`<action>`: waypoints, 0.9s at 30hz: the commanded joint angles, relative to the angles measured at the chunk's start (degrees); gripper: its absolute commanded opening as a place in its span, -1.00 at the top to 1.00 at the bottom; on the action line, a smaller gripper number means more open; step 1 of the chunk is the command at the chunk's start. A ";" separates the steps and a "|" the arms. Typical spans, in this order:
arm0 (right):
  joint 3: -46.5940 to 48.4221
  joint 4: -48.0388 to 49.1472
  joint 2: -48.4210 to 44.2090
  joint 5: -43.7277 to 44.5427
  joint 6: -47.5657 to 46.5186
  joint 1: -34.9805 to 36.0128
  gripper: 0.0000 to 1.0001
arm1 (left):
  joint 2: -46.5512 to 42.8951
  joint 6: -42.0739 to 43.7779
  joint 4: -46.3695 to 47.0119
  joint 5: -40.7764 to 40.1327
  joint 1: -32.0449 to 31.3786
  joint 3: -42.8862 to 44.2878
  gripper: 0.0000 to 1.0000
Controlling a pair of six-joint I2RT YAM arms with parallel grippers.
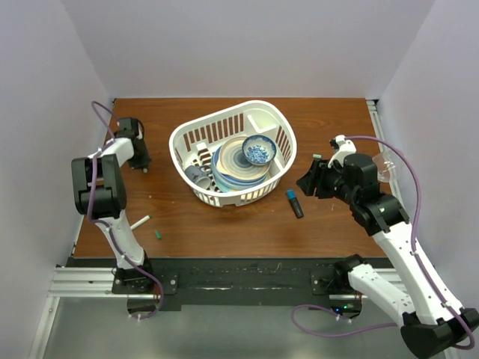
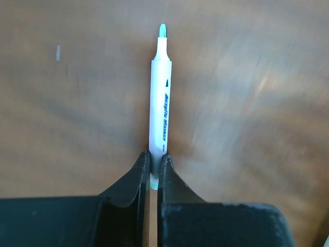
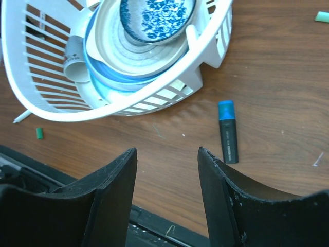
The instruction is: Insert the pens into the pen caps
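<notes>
My left gripper (image 2: 156, 157) is shut on the rear end of a white pen (image 2: 160, 103) with a pale green tip, which points away over the table. In the top view this gripper (image 1: 140, 161) is at the far left. A second white pen (image 1: 140, 221) lies near the left front, with a small dark green pen cap (image 1: 158, 234) beside it. The black marker with a blue end (image 3: 227, 132) lies right of the basket. My right gripper (image 3: 167, 151) hangs open over bare wood near that marker. A pale green cap (image 3: 322, 16) lies further back on the right.
A white slatted basket (image 1: 182, 142) holding stacked plates and a blue patterned bowl (image 1: 259, 152) stands at the table's middle. A black rail (image 1: 239, 273) runs along the front edge. White walls enclose the left, back and right sides.
</notes>
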 commanded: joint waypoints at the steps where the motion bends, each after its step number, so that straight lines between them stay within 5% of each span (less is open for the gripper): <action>1: 2.65 2.27 -0.23 -4.54 2.00 -0.16 -0.10 | -8.21 -4.36 -2.01 -2.24 -0.38 -6.53 1.00; 12: 13.88 3.24 8.12 -10.33 4.54 -0.16 -0.10 | -29.40 -9.29 -1.65 4.07 -0.38 -11.90 1.00; 20: 21.36 15.28 17.60 -15.80 12.02 3.08 -0.11 | -45.22 -12.37 2.47 26.39 -2.22 -13.91 1.00; 27: 32.07 19.15 30.08 -10.52 12.55 15.82 -0.12 | -55.94 -17.54 16.42 46.44 -6.27 -24.37 1.00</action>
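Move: The white pen is already pinched near its butt in the left gripper; from there the basket's middle lies about 34 cm right, 2 cm ahead and 8 cm higher, with the second white pen some 21 cm straight back. From the open right gripper the held pen is roughly 58 cm left, 22 cm ahead and 23 cm lower, the basket 26 cm left and 21 cm ahead, 16 cm lower; the black pen is 5 cm ahead, 3 cm left and 23 cm below. Keep the left gripper shut on the white pen: draw it back low for about 6 cm, then lift it some 25 cm, swinging right towards the basket while the fingers tip up so that the pen's nib points upward. Bring the right gripper, still half open and empty, leftward and up with a little forward, towards the basket and the raised pen, turning it counter-clockwise and rolling its left side up. ##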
